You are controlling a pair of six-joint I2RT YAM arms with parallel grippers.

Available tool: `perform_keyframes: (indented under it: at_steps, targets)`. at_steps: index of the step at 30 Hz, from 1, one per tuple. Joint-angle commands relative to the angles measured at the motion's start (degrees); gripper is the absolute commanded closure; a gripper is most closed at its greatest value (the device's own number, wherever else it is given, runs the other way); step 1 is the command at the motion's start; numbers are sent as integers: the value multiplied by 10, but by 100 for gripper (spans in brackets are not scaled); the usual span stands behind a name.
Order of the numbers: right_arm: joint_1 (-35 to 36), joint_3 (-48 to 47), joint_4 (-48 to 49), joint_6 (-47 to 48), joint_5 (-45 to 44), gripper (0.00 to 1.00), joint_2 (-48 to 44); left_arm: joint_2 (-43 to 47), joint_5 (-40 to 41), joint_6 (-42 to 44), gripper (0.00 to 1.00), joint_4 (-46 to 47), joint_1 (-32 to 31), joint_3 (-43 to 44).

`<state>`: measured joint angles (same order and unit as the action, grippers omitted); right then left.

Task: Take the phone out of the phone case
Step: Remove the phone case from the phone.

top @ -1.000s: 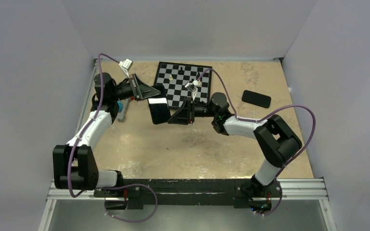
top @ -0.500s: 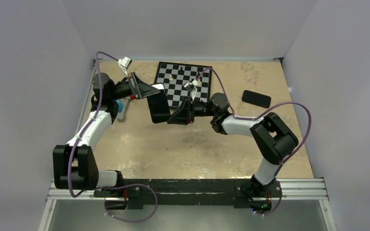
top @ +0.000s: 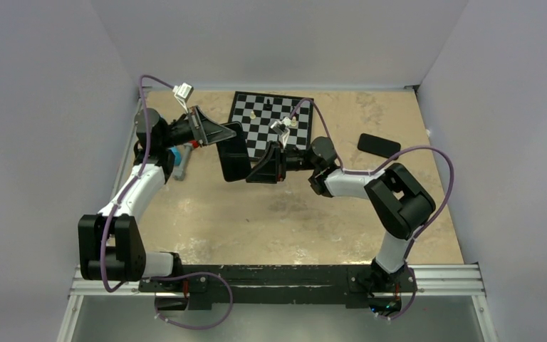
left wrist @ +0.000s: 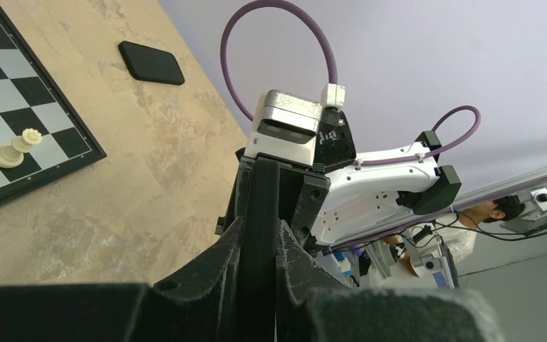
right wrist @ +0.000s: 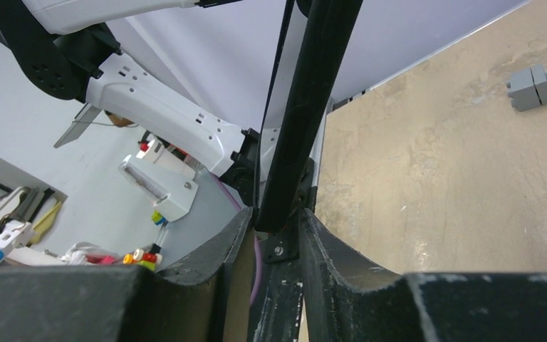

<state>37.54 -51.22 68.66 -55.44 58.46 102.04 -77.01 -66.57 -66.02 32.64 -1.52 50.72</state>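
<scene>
A black phone in its phone case (top: pixel 234 154) hangs above the table in front of the chessboard, held between both arms. I cannot tell phone from case. My left gripper (top: pixel 222 137) is shut on its upper left end. In the left wrist view the slab (left wrist: pixel 262 189) runs edge-on between the fingers (left wrist: pixel 231 242) of that gripper (left wrist: pixel 260 226). My right gripper (top: pixel 255 173) is closing on the lower right end. Its wrist view shows the slab (right wrist: pixel 312 92) rising from that gripper (right wrist: pixel 276 217), with a thin strip (right wrist: pixel 274 121) standing slightly off along its left side.
A chessboard (top: pixel 271 122) with a few pieces lies at the back centre. A second flat black slab (top: pixel 379 146) (left wrist: pixel 151 63) rests on the table to the right. A blue and grey tool (top: pixel 178 161) (right wrist: pixel 534 84) lies at the left. White walls enclose the table.
The held slab has tilted and risen slightly toward the left gripper, and the bright glare on its face is gone. The right arm's elbow has drawn inward. The right jaws narrowed a little.
</scene>
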Motion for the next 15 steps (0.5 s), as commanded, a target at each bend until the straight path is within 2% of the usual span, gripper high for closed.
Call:
perform_keyframes:
  at_steps: [1,5,8,12,15]
  targets:
    - [1,-25,26,6,1,73,9,21,-12,-40,100,51,1,3]
    - [2,-21,15,34,-8,99,4,22,-14,-52,100,55,-1,1]
    - [2,-14,-26,117,-11,100,-18,23,-13,-109,100,84,-7,-10]
    - [14,-12,-62,216,-10,100,-51,9,23,-245,100,224,-13,-75]
    - [27,-22,-97,277,-15,100,-72,-32,39,-381,100,370,-14,-103]
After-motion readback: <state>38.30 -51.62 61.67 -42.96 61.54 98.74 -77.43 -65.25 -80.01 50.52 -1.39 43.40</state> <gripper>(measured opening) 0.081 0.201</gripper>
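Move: The left hand still grips the far end of the cased phone, its middle about 5 cm back, 1 cm right and 4 cm below that hand. For the right hand, at the phone's near-right corner, the phone case's middle lies some 4 cm ahead, 2 cm left and 3 cm above. Below on the table, the chessboard is roughly 24 cm ahead and 6 cm right of the right hand, the hammer 13 cm ahead and 20 cm left. Right fingers shut on the case's near-right corner, then roll about 10 degrees as both hands ease back 1 cm. ##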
